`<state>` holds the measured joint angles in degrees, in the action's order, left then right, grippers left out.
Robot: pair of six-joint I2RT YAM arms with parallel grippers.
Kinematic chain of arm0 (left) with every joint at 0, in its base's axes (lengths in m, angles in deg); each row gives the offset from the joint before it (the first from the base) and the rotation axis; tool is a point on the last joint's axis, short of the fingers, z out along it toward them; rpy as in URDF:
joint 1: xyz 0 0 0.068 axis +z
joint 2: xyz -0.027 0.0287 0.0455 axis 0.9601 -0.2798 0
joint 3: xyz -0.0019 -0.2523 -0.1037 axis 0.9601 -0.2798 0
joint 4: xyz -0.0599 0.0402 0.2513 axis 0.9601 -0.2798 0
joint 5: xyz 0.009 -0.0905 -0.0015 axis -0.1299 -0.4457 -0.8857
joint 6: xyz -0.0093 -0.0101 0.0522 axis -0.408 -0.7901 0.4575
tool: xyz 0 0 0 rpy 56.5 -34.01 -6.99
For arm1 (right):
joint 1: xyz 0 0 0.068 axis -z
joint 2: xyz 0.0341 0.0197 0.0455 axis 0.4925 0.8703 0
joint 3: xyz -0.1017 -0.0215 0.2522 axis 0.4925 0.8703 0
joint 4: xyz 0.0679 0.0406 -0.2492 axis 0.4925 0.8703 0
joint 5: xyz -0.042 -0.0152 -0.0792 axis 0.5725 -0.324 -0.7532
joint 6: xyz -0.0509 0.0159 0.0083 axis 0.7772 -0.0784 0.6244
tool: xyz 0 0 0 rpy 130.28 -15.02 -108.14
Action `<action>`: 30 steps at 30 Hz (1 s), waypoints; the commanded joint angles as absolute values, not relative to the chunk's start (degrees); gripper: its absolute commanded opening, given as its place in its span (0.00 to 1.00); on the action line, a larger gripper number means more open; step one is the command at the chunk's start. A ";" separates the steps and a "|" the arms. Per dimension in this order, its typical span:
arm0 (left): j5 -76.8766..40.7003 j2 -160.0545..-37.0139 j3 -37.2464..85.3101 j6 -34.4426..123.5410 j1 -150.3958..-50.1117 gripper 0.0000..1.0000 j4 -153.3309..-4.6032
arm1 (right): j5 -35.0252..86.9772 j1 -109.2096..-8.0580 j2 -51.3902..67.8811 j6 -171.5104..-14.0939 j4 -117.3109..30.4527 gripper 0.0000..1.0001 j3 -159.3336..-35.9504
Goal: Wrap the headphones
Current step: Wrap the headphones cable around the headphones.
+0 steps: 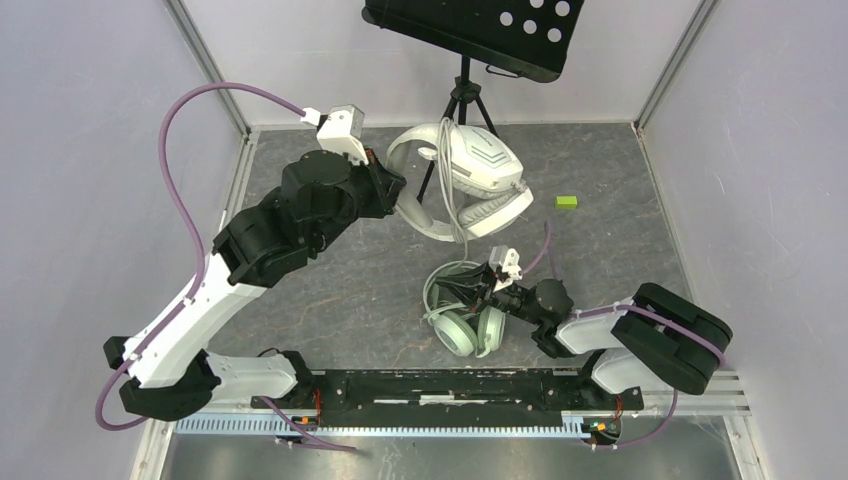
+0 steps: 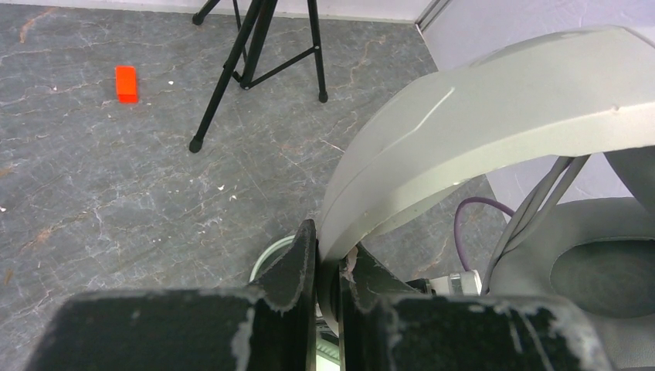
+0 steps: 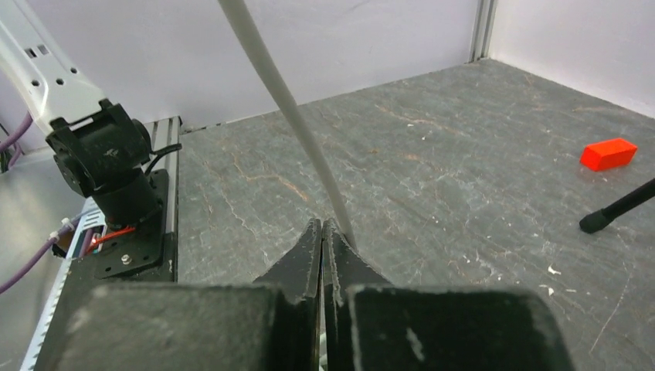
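Observation:
The white-grey headset (image 1: 478, 170) with chevron-marked earcups is held up at the back middle. My left gripper (image 1: 396, 196) is shut on its headband (image 2: 494, 116), which sits between the two fingers in the left wrist view, where the gripper (image 2: 330, 241) shows. A pale cable (image 1: 458, 215) hangs from this headset toward my right gripper (image 1: 480, 288). In the right wrist view the right gripper (image 3: 323, 226) is shut, and the taut cable (image 3: 287, 112) runs down behind its right finger. The mint-green headset (image 1: 462, 325) lies on the floor right under the right gripper.
A black tripod (image 1: 462, 95) carrying a perforated stand (image 1: 480, 30) is at the back, close behind the white headset. A small green block (image 1: 567, 202) lies to the right; it looks orange in the wrist views (image 2: 126, 83). Walls enclose three sides.

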<state>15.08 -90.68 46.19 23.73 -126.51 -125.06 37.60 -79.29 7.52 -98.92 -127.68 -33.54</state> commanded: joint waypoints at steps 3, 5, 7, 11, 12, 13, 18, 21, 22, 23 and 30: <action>14.43 -87.91 48.64 18.69 -126.40 0.02 -116.84 | 38.29 -79.52 8.39 -94.87 -136.57 0.00 -31.99; 14.29 -87.75 48.64 18.75 -126.38 0.02 -116.78 | 38.61 -79.50 8.06 -93.14 -136.78 0.00 -31.48; 14.34 -87.73 48.64 18.98 -126.39 0.02 -116.84 | 38.97 -79.54 7.20 -91.25 -136.65 0.17 -30.77; 14.69 -87.79 48.75 19.42 -126.38 0.02 -117.01 | 39.34 -79.52 2.89 -86.70 -132.31 0.39 -29.81; 14.91 -87.81 48.72 19.49 -126.39 0.02 -117.01 | 39.34 -79.52 1.71 -84.93 -131.29 0.41 -29.30; 14.95 -87.88 48.73 19.71 -126.35 0.02 -116.97 | 39.37 -79.52 0.07 -83.50 -130.27 0.43 -28.95; 15.99 -88.37 48.69 20.24 -126.38 0.02 -117.35 | 39.15 -79.57 -9.55 -75.41 -116.36 0.47 -29.18; 16.45 -88.41 48.39 20.28 -126.32 0.02 -117.18 | 38.76 -79.52 -13.57 -72.24 -108.88 0.47 -30.07; 16.45 -88.45 48.37 20.35 -126.35 0.02 -117.06 | 38.72 -79.52 -14.40 -71.66 -107.68 0.47 -30.04; 16.46 -88.56 48.37 20.35 -126.28 0.02 -116.91 | 38.32 -79.54 -15.24 -71.50 -106.92 0.47 -29.92; 15.37 -89.23 48.98 20.17 -126.28 0.02 -116.79 | 36.51 -79.52 -14.12 -72.37 -109.17 0.51 -29.64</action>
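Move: The cable hangs from the white headphones to the right hand's shut fingertips, right at the hand point. From that hand, the white headphones' middle is about 8 cm ahead, 1 cm right and 22 cm above; the green headphones lie roughly 3 cm back, 3 cm right and 15 cm below. From the left hand, which still grips the headband, this low stretch of cable is about 6 cm back, 8 cm right and 22 cm below. The cable is drawn down about another 1.5 cm at the right fingertips, then let go as the fingers open to half their range. The right hand backs off to its right by some 4 cm, rising about 4 cm and dipping again, while the wrist rolls some 25 degrees counter-clockwise as seen along the fingers. The left hand holds the headband almost still. ##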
